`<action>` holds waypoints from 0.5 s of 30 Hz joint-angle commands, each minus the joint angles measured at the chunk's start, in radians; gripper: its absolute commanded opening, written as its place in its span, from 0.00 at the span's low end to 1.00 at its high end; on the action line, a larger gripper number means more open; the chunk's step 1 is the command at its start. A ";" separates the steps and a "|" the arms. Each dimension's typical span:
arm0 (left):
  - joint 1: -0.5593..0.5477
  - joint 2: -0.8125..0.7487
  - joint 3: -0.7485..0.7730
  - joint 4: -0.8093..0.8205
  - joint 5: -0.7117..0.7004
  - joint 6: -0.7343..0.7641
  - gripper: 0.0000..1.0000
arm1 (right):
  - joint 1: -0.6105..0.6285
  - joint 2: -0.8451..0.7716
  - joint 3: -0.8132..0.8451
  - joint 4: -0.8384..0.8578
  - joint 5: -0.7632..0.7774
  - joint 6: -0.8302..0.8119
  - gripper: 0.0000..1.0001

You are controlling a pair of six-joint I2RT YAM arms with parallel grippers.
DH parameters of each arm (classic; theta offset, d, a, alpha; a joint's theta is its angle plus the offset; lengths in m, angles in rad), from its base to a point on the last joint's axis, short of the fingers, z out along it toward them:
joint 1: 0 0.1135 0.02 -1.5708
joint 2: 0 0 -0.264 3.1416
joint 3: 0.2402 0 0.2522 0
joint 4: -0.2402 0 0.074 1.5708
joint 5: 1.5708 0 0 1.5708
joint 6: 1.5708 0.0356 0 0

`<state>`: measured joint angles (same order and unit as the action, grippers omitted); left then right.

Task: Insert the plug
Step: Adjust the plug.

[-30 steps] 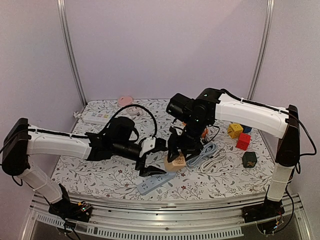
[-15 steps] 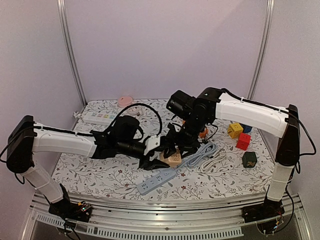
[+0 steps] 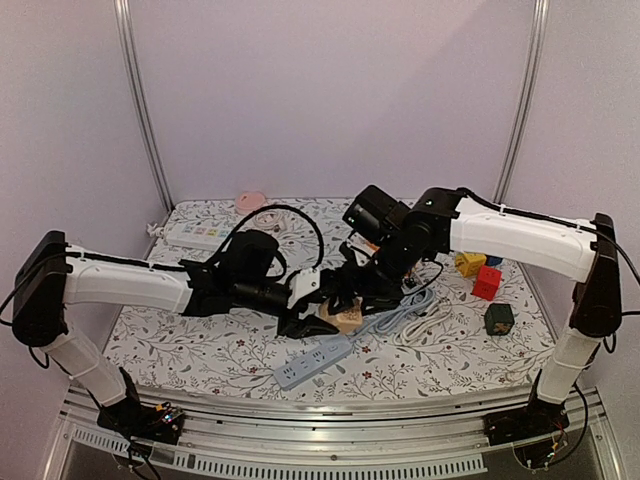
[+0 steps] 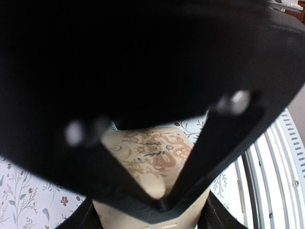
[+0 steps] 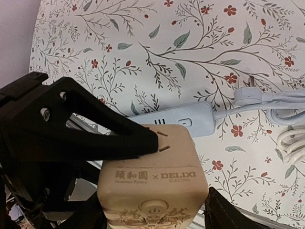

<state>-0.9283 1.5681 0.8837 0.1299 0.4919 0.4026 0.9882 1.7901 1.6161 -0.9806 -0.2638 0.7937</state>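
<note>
A beige cube socket block (image 3: 346, 320) with slots on its faces hangs above the table between both grippers. My left gripper (image 3: 322, 318) is shut on it from the left; one black finger (image 5: 112, 138) lies across its top face. In the left wrist view the cube (image 4: 152, 157) fills the space between the jaws of that gripper (image 4: 150, 211). My right gripper (image 5: 152, 217) straddles the cube (image 5: 155, 179) from behind with its jaws slightly apart from the sides. The pale blue plug (image 5: 249, 95) lies on the cloth at the end of its cord.
A pale blue power strip (image 3: 315, 362) lies under the cube, its cord coiled (image 3: 412, 315) to the right. Coloured blocks stand at the right: yellow (image 3: 469, 262), red (image 3: 487, 282), dark green (image 3: 498, 318). A white strip (image 3: 195, 234) and a pink disc (image 3: 250, 200) sit at the back left.
My left gripper came in from the left and closed around the cube. The right gripper's jaws have widened off the cube and its arm has shifted a little to the right.
</note>
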 commanded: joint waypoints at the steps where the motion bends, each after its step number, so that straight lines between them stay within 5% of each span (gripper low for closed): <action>1: 0.031 -0.044 0.037 -0.032 0.061 -0.097 0.00 | 0.030 -0.163 -0.140 0.202 0.162 -0.043 0.69; 6: 0.054 -0.049 0.058 -0.039 0.073 -0.150 0.00 | 0.082 -0.265 -0.322 0.434 0.254 -0.023 0.73; 9: 0.059 -0.048 0.059 -0.039 0.072 -0.154 0.00 | 0.089 -0.293 -0.399 0.542 0.275 0.008 0.97; 15: 0.057 -0.047 0.053 -0.026 0.076 -0.160 0.00 | 0.101 -0.338 -0.482 0.693 0.428 0.067 0.98</action>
<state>-0.8787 1.5452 0.9192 0.0765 0.5438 0.2626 1.0817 1.4956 1.1713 -0.4423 0.0296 0.8135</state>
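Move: The plug is already pinched in the left fingers, its middle about 1 cm to the right of the left hand point and 1 cm lower. From the left hand, the power strip's middle lies some 5 cm back, 6 cm left and 13 cm below; the blue cord is about 9 cm ahead and 13 cm right, the white cord 6 cm ahead and 19 cm right. The right hand is just loosening around the same plug, which sits 1 cm left and 1 cm below; from there the strip is 5 cm back, 7 cm left, 14 cm down. The right fingers spread from partly open to fully wide around the plug while that hand climbs about 2 cm, then eases forward a little, its fingertips swinging forward and towards level through some 25 degrees. Meanwhile the left hand keeps its unchanged grip and carries the plug about 2 cm up and 1 cm forward, away from the strip, rolling its top slightly forward. ##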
